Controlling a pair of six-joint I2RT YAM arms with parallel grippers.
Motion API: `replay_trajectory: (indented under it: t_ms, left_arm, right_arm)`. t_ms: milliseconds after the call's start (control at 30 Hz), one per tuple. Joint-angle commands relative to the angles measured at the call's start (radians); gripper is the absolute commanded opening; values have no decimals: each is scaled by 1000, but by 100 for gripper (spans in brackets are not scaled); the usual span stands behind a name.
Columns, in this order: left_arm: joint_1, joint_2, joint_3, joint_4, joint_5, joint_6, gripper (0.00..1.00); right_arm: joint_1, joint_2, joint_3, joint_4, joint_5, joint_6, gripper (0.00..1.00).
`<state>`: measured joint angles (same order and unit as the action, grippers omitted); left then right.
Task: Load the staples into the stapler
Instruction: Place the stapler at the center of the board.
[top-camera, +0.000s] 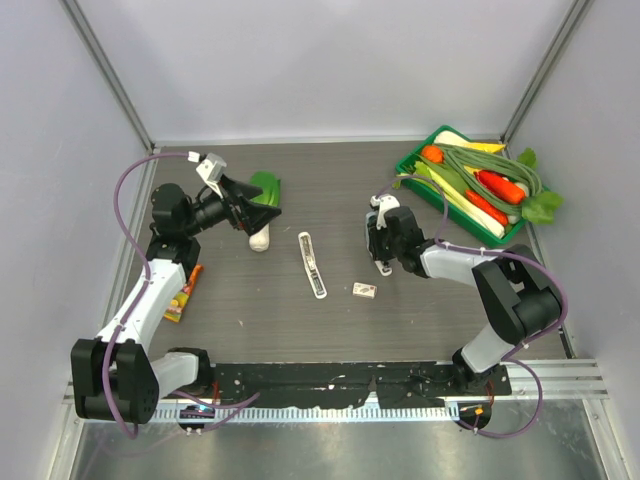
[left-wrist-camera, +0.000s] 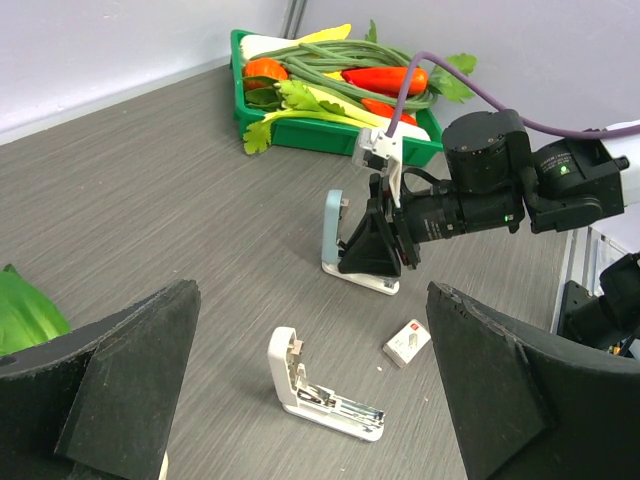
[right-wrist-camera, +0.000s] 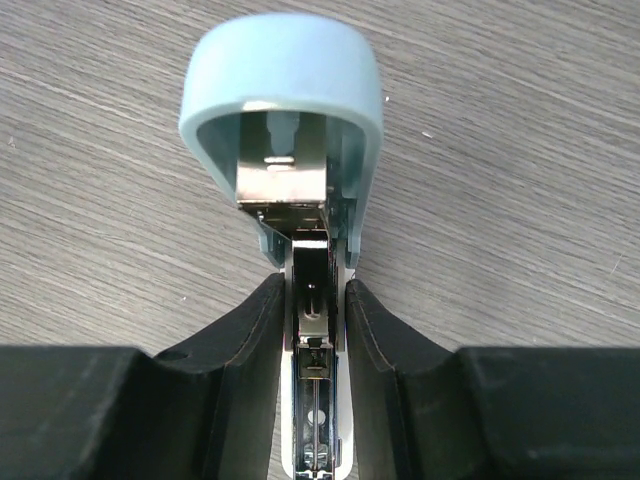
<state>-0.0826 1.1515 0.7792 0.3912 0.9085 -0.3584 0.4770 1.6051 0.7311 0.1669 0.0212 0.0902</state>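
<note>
The white stapler (top-camera: 312, 265) lies at the table's middle with its lid swung up (left-wrist-camera: 320, 395), and the silvery channel shows. The staples box (top-camera: 364, 290), whitish with a red mark (left-wrist-camera: 407, 342), lies just right of it. My right gripper (top-camera: 383, 255) is opening around the base of a second, pale blue stapler (right-wrist-camera: 285, 90). That stapler's blue lid stands upright (left-wrist-camera: 333, 230), and my right gripper's (right-wrist-camera: 318, 310) pads are at both sides of its metal channel. My left gripper (top-camera: 265, 210) hangs open above the table, left of the white stapler, with nothing between its fingers (left-wrist-camera: 130, 380).
A green tray (top-camera: 409, 160) of vegetables stands at the back right. A green leafy item (top-camera: 268, 185) and a white root (top-camera: 260, 238) lie under my left gripper. A yellow-red packet (top-camera: 180, 298) lies at the left edge.
</note>
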Motion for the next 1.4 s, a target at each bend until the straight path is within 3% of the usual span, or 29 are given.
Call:
replay_trajectory:
  t_ms: [0, 267, 733, 933, 1067, 1233, 1367]
  left_arm:
    - [11, -16, -3, 31, 3, 12, 100]
    - [11, -19, -5, 31, 3, 10, 100]
    - [15, -24, -3, 26, 4, 10, 100]
    - [17, -32, 0, -5, 7, 30, 100]
    - [17, -36, 6, -29, 7, 42, 100]
    - [17, -49, 83, -211, -14, 134, 100]
    - [18, -62, 159, -417, -20, 202, 100]
  right_arm:
    - [12, -36, 19, -3, 5, 9, 36]
    - [14, -48, 16, -7, 8, 5, 37]
    - [14, -105, 37, -52, 6, -33, 55]
    - [14, -215, 44, -161, -42, -131, 59]
    - [14, -287, 51, -350, -70, -216, 59]
    - [14, -391, 70, -486, -134, -386, 59]
    - [14, -482, 91, -622, -298, -522, 59]
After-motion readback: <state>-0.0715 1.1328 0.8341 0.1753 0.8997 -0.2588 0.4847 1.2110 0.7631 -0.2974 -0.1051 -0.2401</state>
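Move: The open light-blue stapler is right at the right fingertips, its base astride the hand point and about 1 cm below, the lid standing up just beyond. The staple box lies about 8 cm back and 4 cm left of that hand, the open white stapler some 15 cm left and 3 cm back, both near table level. From the raised left hand, the light-blue stapler is roughly 20 cm right, 3 cm ahead and 26 cm down. The right fingers, already loosened on either side of the light-blue stapler's track, spread wider and come free of it, the hand almost still at first. It then climbs about 7 cm and draws back some 6 cm, drifting slightly right, speeding up away from the stapler while turning about 15 degrees counter-clockwise and rolling a little. ##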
